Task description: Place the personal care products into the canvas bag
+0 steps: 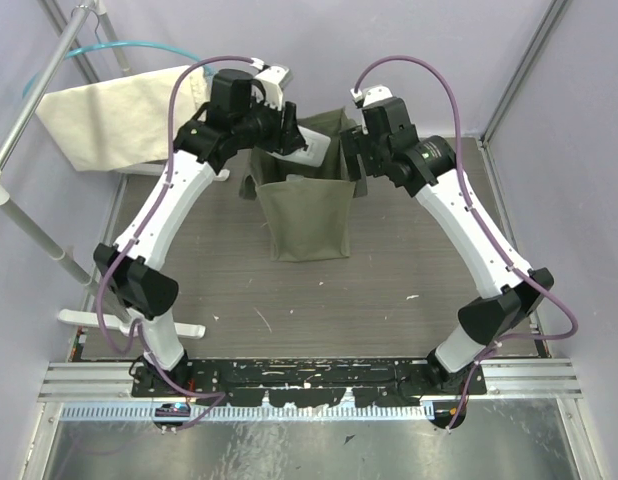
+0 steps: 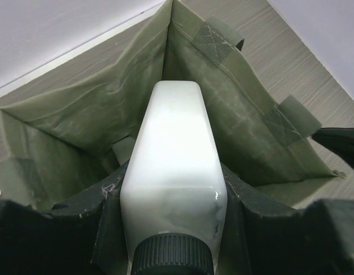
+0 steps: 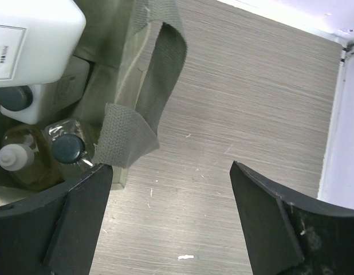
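The olive-green canvas bag (image 1: 307,215) stands open at the table's middle back. My left gripper (image 1: 289,135) is shut on a white rectangular bottle (image 2: 174,143) with a dark ribbed cap and holds it over the bag's open mouth (image 2: 79,109). The same bottle shows at the top left of the right wrist view (image 3: 34,34). Below it, inside the bag, lie a second white bottle (image 3: 56,94), an amber bottle with a white cap (image 3: 14,156) and a clear bottle with a dark cap (image 3: 68,148). My right gripper (image 3: 171,166) is open and empty beside the bag's right handle (image 3: 148,97).
A cream cloth (image 1: 119,115) on a teal hanger hangs from a metal rack (image 1: 34,105) at the back left. Purple walls close in on the back and right. Bare grey table (image 3: 251,97) lies right of the bag.
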You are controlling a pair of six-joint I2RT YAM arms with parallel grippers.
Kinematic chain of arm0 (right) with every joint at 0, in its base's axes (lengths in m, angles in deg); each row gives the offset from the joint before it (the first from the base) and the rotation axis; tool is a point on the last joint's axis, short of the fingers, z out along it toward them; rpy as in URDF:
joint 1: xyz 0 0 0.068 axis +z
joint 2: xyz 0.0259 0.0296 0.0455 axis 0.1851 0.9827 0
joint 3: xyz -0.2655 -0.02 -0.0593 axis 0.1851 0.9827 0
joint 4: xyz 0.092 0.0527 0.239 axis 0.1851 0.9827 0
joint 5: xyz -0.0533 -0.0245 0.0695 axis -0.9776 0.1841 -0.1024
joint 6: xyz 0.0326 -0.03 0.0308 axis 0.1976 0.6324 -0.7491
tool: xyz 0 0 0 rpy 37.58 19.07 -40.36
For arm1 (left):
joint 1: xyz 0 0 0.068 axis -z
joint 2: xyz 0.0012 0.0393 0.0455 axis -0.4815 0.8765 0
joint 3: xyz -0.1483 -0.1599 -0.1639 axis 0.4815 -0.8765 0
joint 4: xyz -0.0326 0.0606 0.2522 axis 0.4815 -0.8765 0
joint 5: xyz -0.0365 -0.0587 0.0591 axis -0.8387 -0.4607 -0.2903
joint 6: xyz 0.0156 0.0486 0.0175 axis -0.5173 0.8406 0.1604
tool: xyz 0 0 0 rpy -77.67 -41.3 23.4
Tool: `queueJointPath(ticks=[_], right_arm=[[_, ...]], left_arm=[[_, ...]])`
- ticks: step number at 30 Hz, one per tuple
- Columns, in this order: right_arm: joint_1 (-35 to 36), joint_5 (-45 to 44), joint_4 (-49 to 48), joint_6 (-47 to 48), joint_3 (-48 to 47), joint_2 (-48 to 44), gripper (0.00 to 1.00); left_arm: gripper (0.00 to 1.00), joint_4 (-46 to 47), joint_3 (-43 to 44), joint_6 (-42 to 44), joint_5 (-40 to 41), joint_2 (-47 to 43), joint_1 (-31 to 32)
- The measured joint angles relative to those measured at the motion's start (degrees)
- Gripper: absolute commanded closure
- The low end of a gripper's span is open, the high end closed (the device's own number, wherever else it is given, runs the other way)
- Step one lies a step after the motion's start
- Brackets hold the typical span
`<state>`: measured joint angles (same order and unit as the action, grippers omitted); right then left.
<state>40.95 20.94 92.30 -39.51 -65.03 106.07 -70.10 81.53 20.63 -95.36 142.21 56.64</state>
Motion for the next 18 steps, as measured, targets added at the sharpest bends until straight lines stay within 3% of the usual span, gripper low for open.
queueJointPath(ticks=[18], right_arm=[[-0.3, -5.4, -4.3, 2.6, 5.2, -3.0, 0.09]], left_arm=[[1.00, -8.1, 17.4, 2.7, 3.7, 15.1, 1.0]])
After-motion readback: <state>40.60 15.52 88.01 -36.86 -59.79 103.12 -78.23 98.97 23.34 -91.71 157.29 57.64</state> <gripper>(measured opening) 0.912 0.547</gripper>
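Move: Just below the left hand's closed grip on the second white bottle, the canvas bag's mouth is centred about 4 cm to the right, level with it fore and aft, and 7 cm down. The bag's right handle sits about 12 cm right and 3 cm back, 8 cm lower; the first white bottle, already in the bag, lies roughly 18 cm below and 1 cm right. From the right hand the mouth's middle is some 11 cm left and 4 cm down. Lowering the held white bottle deeper into the canvas bag, the left hand goes about 4 cm forward and 4 cm down, with some 2 cm to the right early on; it sinks first, then reaches farther towards the back wall. The fingers keep their grip, the wrist rolling only slightly. The open right hand eases about 2 cm right, away from the bag's mouth. ##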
